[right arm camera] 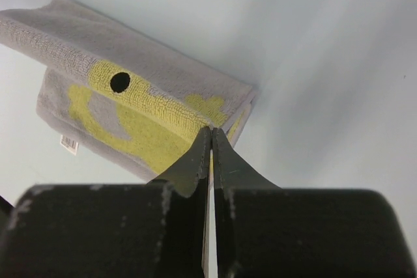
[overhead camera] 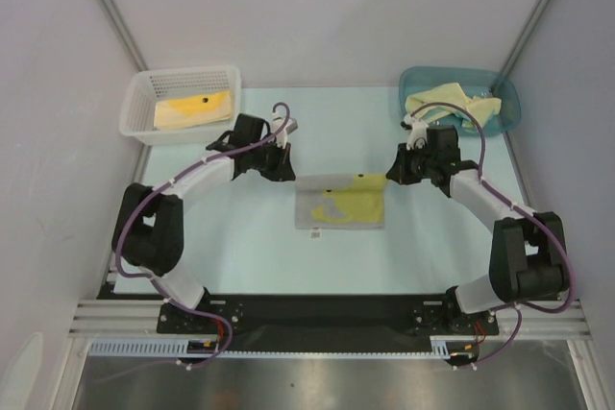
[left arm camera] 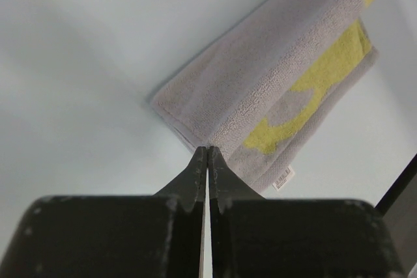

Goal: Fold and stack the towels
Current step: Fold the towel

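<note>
A light grey towel (overhead camera: 339, 201) with a yellow pattern is being folded in the middle of the table, its far edge held up, a small tag at its near left corner. My left gripper (overhead camera: 289, 175) is shut, its tips over the towel's far left corner. In the left wrist view the gripper (left arm camera: 207, 150) meets the towel's (left arm camera: 260, 83) edge, with the towel's corner pinched between the jaws. My right gripper (overhead camera: 392, 176) is shut at the far right corner. In the right wrist view it (right arm camera: 212, 129) sits over the towel's (right arm camera: 130, 102) yellow patch.
A white mesh basket (overhead camera: 144, 103) at the back left holds a folded yellow towel (overhead camera: 192, 108). A teal bin (overhead camera: 509, 103) at the back right holds crumpled pale yellow towels (overhead camera: 447, 101). Grey walls close in both sides.
</note>
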Motion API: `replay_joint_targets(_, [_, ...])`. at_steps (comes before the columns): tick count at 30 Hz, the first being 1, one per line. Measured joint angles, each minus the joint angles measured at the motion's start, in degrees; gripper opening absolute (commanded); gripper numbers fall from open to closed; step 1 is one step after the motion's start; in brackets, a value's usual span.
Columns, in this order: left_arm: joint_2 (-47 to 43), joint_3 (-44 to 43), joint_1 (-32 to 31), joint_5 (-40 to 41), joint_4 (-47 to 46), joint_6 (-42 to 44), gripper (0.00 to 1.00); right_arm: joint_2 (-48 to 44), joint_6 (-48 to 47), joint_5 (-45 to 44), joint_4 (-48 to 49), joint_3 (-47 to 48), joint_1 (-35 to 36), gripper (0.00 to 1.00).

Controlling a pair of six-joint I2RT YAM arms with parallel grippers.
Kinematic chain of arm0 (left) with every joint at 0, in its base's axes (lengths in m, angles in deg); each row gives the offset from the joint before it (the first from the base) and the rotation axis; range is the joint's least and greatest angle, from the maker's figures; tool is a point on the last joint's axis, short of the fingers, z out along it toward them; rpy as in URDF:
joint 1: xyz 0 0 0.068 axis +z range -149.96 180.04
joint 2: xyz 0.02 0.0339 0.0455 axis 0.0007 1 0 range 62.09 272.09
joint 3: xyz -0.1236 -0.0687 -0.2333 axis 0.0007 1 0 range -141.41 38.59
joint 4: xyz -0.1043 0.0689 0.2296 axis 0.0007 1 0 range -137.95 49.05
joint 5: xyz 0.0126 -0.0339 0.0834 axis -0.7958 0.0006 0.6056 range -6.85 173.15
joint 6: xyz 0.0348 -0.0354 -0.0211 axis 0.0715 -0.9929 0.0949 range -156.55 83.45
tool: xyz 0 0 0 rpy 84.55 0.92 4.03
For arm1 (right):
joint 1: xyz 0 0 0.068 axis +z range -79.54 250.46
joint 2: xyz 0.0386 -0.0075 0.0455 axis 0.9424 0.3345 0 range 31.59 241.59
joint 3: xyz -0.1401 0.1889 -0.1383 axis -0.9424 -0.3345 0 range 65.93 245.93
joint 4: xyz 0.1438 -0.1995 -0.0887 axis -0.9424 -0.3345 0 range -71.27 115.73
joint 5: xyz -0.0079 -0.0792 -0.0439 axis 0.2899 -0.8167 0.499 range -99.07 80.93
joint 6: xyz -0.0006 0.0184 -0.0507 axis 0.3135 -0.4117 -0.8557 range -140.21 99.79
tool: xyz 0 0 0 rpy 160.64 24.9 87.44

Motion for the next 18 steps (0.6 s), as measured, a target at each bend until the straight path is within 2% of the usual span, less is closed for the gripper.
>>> replay_joint_targets(18, [-6.10,12.13,-5.46,4.26,-2.86,-6.58,0.00,-7.02,9.42,-6.01,-3.43,-9.73,3.06,0.00])
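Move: The towel's near edge, where the held far edge is headed, lies about 12 cm back from both hands and some 7 cm below. Its left corner is straight behind the left hand and its right corner straight behind the right. The white tag is about 6 cm right of the left hand and 13 cm back. Farther out, the teal basin stands some 29 cm ahead of the right hand and 22 cm to its right. Both hands keep their shut fingers pinched on the corners of the towel's far edge, the left hand on the left corner and the right on the right. Together they draw it back towards the near edge by about 6 cm while sinking some 3 cm, slowing at the end. The fingers tip further down by 5 to 10 degrees, and the right hand also turns slightly clockwise. ##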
